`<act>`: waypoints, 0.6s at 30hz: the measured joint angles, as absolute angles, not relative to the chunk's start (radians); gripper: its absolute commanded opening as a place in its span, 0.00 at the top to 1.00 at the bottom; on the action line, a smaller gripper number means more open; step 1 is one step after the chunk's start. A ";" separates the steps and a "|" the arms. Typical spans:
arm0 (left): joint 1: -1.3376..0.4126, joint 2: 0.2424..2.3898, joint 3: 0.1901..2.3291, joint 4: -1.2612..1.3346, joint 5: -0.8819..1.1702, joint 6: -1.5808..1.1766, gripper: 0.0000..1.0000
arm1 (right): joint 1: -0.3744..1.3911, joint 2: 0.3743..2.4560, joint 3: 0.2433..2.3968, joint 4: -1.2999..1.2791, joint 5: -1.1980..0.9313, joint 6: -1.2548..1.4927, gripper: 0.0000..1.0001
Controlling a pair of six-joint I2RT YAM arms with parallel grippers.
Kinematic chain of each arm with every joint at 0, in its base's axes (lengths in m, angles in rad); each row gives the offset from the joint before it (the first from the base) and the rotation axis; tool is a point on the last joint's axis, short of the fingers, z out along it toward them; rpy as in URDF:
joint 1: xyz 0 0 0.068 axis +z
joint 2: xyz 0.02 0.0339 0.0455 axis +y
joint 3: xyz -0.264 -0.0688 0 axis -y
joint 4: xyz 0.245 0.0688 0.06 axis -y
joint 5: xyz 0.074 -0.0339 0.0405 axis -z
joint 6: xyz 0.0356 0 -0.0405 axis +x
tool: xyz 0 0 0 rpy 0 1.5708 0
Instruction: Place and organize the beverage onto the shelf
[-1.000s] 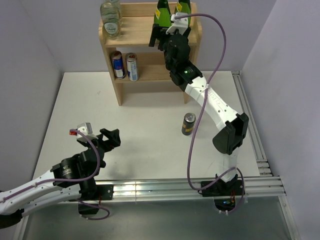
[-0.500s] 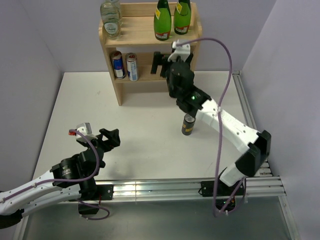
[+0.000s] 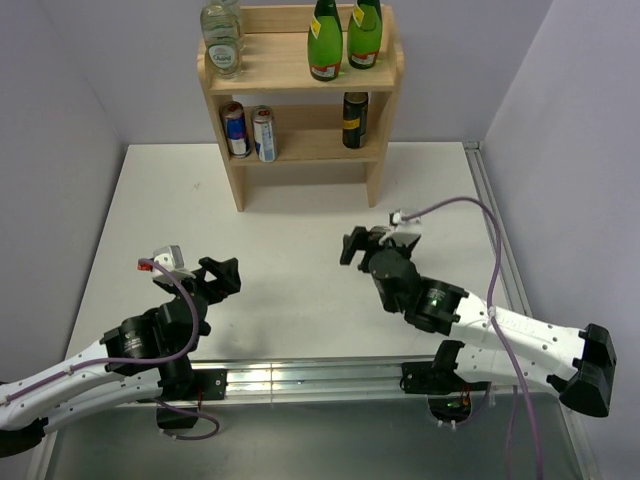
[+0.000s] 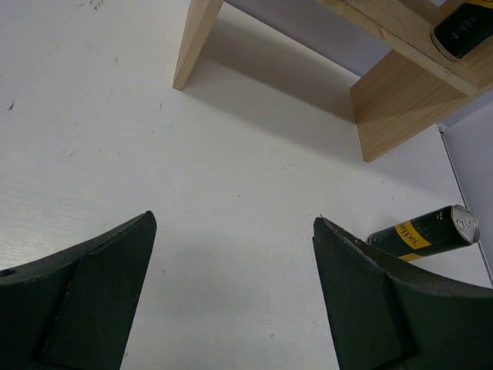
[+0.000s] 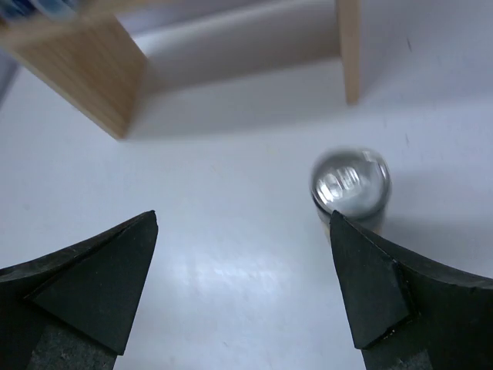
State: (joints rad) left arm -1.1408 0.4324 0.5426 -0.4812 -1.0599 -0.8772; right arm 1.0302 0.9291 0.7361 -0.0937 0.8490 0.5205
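Observation:
The wooden shelf [image 3: 290, 70] stands at the back, with clear bottles [image 3: 221, 40] and two green bottles [image 3: 344, 40] on its top tier. Its middle tier holds a red-blue can [image 3: 236, 128], a silver-blue can [image 3: 264, 133] and a dark can [image 3: 355, 119]. One more dark can with a yellow label [image 4: 424, 231] stands on the table. The right wrist view shows its silver top [image 5: 350, 185] just past my right finger, not between the fingers. My right gripper [image 3: 362, 243] [image 5: 243, 220] is open above it and hides it in the top view. My left gripper [image 3: 222, 275] [image 4: 234, 218] hangs open and empty at the near left.
The shelf's side panels [image 4: 393, 100] [image 5: 85, 69] rise beyond both grippers. Purple-grey walls close in the white table [image 3: 150, 200] at the back and sides. An aluminium rail [image 3: 500, 240] runs along the table's right edge.
My right arm has pulled back from the shelf's middle tier to the near side, over the can on the table. The dark can on the middle tier now shows. The left arm has not moved.

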 measured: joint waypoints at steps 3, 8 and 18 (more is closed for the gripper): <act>-1.141 0.432 0.543 -0.480 -1.059 -0.876 0.11 | 1.040 0.901 0.616 -0.181 0.865 0.668 0.00; -1.141 0.420 0.537 -0.475 -1.055 -0.873 0.11 | 1.042 0.975 0.595 -0.257 0.888 0.812 0.00; -1.141 0.413 0.527 -0.475 -1.052 -0.872 0.11 | 0.962 1.169 0.609 -0.285 0.895 0.925 0.00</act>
State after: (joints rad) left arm -1.1408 0.4129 0.5274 -0.4751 -1.0515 -0.8719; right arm 0.9623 1.1690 0.6086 -0.2852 0.8948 0.9249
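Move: The last black can stands about 7 cm ahead of the right hand, 3 cm to its right, its middle some 15 cm below. The foot of the shelf's right leg is roughly 24 cm ahead of that hand, 2 cm right and 23 cm below. From the idle left hand the black can lies about 12 cm ahead, 48 cm to the right and 13 cm below. The open right hand sinks some 14 cm beside the can's near side, drifting right and tipping down about 15 degrees. ##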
